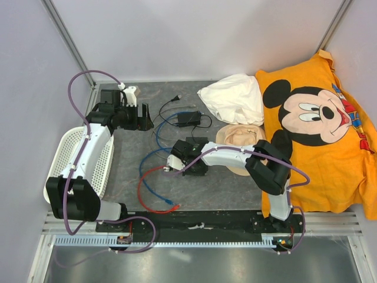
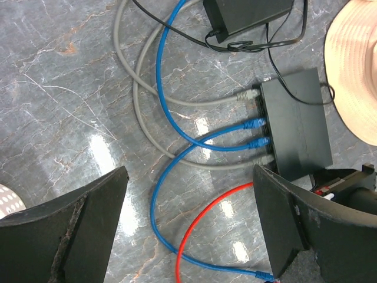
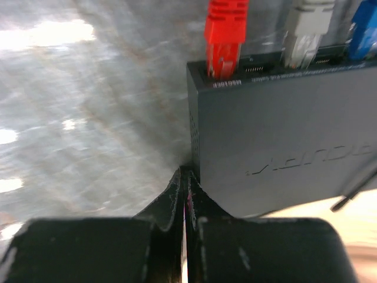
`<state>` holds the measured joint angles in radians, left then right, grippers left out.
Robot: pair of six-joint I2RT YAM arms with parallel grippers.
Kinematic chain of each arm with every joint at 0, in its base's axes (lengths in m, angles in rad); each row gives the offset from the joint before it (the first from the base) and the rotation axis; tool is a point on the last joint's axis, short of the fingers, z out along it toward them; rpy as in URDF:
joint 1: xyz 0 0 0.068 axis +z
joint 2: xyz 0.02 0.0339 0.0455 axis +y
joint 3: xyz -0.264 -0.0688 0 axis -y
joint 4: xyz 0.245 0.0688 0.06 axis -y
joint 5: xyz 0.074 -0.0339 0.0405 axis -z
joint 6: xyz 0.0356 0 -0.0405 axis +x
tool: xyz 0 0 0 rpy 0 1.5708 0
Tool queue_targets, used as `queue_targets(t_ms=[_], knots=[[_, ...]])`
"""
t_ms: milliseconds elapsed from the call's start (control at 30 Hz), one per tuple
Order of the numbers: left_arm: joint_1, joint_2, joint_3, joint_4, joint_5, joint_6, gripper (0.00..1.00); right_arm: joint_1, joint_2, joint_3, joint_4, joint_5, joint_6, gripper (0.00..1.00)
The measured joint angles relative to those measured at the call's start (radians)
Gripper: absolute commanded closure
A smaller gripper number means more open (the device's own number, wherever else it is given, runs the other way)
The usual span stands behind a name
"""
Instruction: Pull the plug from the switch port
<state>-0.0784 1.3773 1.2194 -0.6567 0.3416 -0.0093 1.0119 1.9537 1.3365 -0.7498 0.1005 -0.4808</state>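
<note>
The switch is a flat black box on the grey table, with its port edge facing away in the right wrist view. A red plug sits in the end port, with a grey plug and a blue plug beside it. My right gripper is shut on nothing, its tips touching the switch's side wall near the red plug's corner. My left gripper hangs open high above the cables, to the left of the switch. Nothing lies between its fingers.
A black power brick with a thin cord lies behind the switch. A tan hat, white cloth and orange Mickey shirt lie to the right. A white basket stands at left. One blue cable's loose end rests near the front.
</note>
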Motion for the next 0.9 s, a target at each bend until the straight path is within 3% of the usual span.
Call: queue_targets(t_ms=[533, 900], knots=[[0.005, 0.008, 0.000, 0.000, 0.000, 0.000, 0.06, -0.070, 0.031, 0.011, 0.093, 0.200, -0.144, 1.00], [0.016, 0.025, 0.001, 0.000, 0.000, 0.000, 0.06, -0.096, 0.157, 0.167, 0.114, 0.238, -0.175, 1.00]])
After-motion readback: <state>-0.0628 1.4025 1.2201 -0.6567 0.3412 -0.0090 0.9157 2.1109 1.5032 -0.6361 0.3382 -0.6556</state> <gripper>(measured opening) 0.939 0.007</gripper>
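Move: The black switch already stands against the right hand's shut fingertips at its near end, right of centre; its middle lies about 8 cm ahead, 2 cm to the left and level with them. The red plug sits about 2 cm ahead and 8 cm left, the black adapter 23 cm ahead and 4 cm left, the hat 15 cm ahead and 15 cm right. From the left hand the switch lies roughly 5 cm back, 15 cm right and 18 cm below. The switch keeps being pushed forward over the table, towards the black adapter: the right hand's closed fingertips stay on its near end and travel about 10 cm forward at almost one height, bearing some 2 cm right on the way and then coming back left. The wrist tilts about 15 degrees as it goes, fingertips swinging forward. ##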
